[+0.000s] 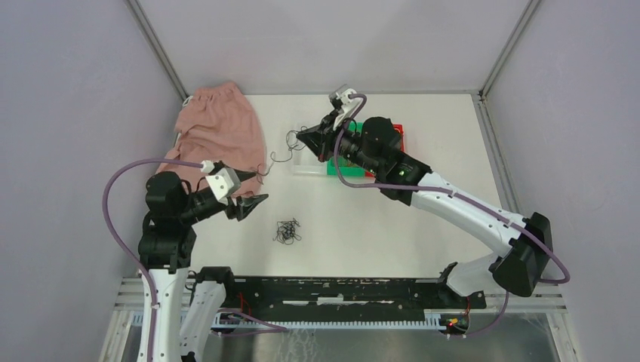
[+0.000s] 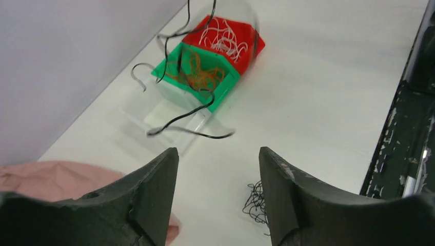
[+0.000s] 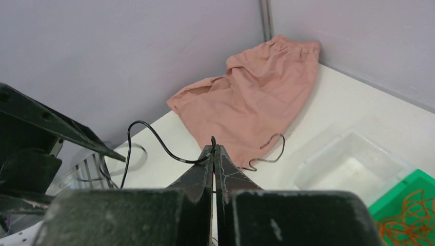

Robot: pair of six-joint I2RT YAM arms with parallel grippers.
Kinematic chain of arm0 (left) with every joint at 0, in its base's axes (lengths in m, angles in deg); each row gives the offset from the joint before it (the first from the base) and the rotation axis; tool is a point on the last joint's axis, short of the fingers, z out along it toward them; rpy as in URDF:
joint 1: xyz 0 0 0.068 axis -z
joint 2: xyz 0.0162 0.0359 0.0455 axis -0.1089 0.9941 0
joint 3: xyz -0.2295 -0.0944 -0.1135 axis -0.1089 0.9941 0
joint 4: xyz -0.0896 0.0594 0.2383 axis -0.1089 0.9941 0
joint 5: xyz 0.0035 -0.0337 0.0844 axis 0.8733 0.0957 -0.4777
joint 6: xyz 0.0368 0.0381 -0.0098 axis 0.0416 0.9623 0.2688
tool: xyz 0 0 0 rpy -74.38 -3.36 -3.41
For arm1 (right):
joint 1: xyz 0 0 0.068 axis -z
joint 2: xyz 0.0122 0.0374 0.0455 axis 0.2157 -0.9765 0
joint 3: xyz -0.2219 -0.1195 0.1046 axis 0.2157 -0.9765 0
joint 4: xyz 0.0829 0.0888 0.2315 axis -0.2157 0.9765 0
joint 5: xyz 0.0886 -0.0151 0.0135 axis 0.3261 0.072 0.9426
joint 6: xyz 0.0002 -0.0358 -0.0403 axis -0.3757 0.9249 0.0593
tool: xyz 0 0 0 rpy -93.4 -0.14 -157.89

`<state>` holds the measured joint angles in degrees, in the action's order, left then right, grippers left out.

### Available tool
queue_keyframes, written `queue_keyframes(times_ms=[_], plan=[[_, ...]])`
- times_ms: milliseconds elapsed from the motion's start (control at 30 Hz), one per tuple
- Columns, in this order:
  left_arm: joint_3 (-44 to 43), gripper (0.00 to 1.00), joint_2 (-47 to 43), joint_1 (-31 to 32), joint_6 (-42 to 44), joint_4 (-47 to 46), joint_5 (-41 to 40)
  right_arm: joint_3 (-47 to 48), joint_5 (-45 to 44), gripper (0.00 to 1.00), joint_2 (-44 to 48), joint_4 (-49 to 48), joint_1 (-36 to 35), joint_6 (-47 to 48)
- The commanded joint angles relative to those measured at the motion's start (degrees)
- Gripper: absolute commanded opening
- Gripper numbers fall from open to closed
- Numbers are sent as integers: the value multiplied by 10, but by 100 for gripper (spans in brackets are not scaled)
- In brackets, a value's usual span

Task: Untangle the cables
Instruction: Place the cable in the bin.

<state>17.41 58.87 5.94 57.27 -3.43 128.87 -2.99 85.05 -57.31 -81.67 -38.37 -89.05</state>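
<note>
My right gripper [image 1: 302, 136] is shut on one black cable [image 1: 281, 157] and holds it in the air over the clear tray [image 1: 308, 167]. In the right wrist view the strand [image 3: 159, 143] runs left from the pinched fingertips [image 3: 213, 148]. In the left wrist view the same cable [image 2: 190, 120] dangles in front of the bins. A small clump of black cables [image 1: 287, 231] lies on the table. My left gripper [image 1: 255, 204] is open and empty, just left of the clump [image 2: 255, 202]. Orange cables [image 2: 197, 74] fill the green bin and white cables [image 2: 223, 36] fill the red bin.
A green bin [image 1: 330, 167] and a red bin [image 1: 398, 130] stand to the right of the clear tray under my right arm. A pink cloth [image 1: 221, 132] lies at the back left, also in the right wrist view [image 3: 256, 102]. Part of the held cable hangs by its edge.
</note>
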Motion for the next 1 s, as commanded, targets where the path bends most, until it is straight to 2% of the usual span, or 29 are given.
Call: queue_keyframes(times_ms=[0,33,133,233,533,800,967], plan=[[6,73,0,-2,133,83,-74,33,-3,1,7,5,17,-25],[1,83,8,-2,143,92,-80,41,-7,1,2,15,20,-24],[-16,100,31,-2,187,158,-88,65,-22,1,-16,41,31,-4],[-20,99,35,-2,202,185,-101,86,-54,1,-40,65,35,45],[-23,99,9,-2,209,209,-108,140,-110,1,-136,83,52,110],[-30,99,2,-2,222,221,-108,170,-149,1,-205,82,58,133],[-24,99,1,-3,229,222,-106,166,-165,1,-213,81,68,135]])
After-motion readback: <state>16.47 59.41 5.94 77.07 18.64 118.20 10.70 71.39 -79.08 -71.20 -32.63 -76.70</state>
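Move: The clear bin lies about 16 cm straight ahead of the right hand, whose shut fingers already hold the black cable, and some 34 cm below it. The green bin adjoins it about 11 cm to its right, the red one 22 cm to its right. The black tangle left on the table is some 8 cm back and 5 cm left of the right hand. From the left hand, the clear bin is roughly 25 cm ahead and 10 cm right, well below. Keeping its pinch on the black cable, the right hand carries it forward to the clear bin, nearly level at first, then forward and down together, about 13 cm out and 12 cm down; the fingers tip downward and the hand swings clockwise. The left hand, already clear of the cable, opens fully while sinking some 7 cm and easing left. ##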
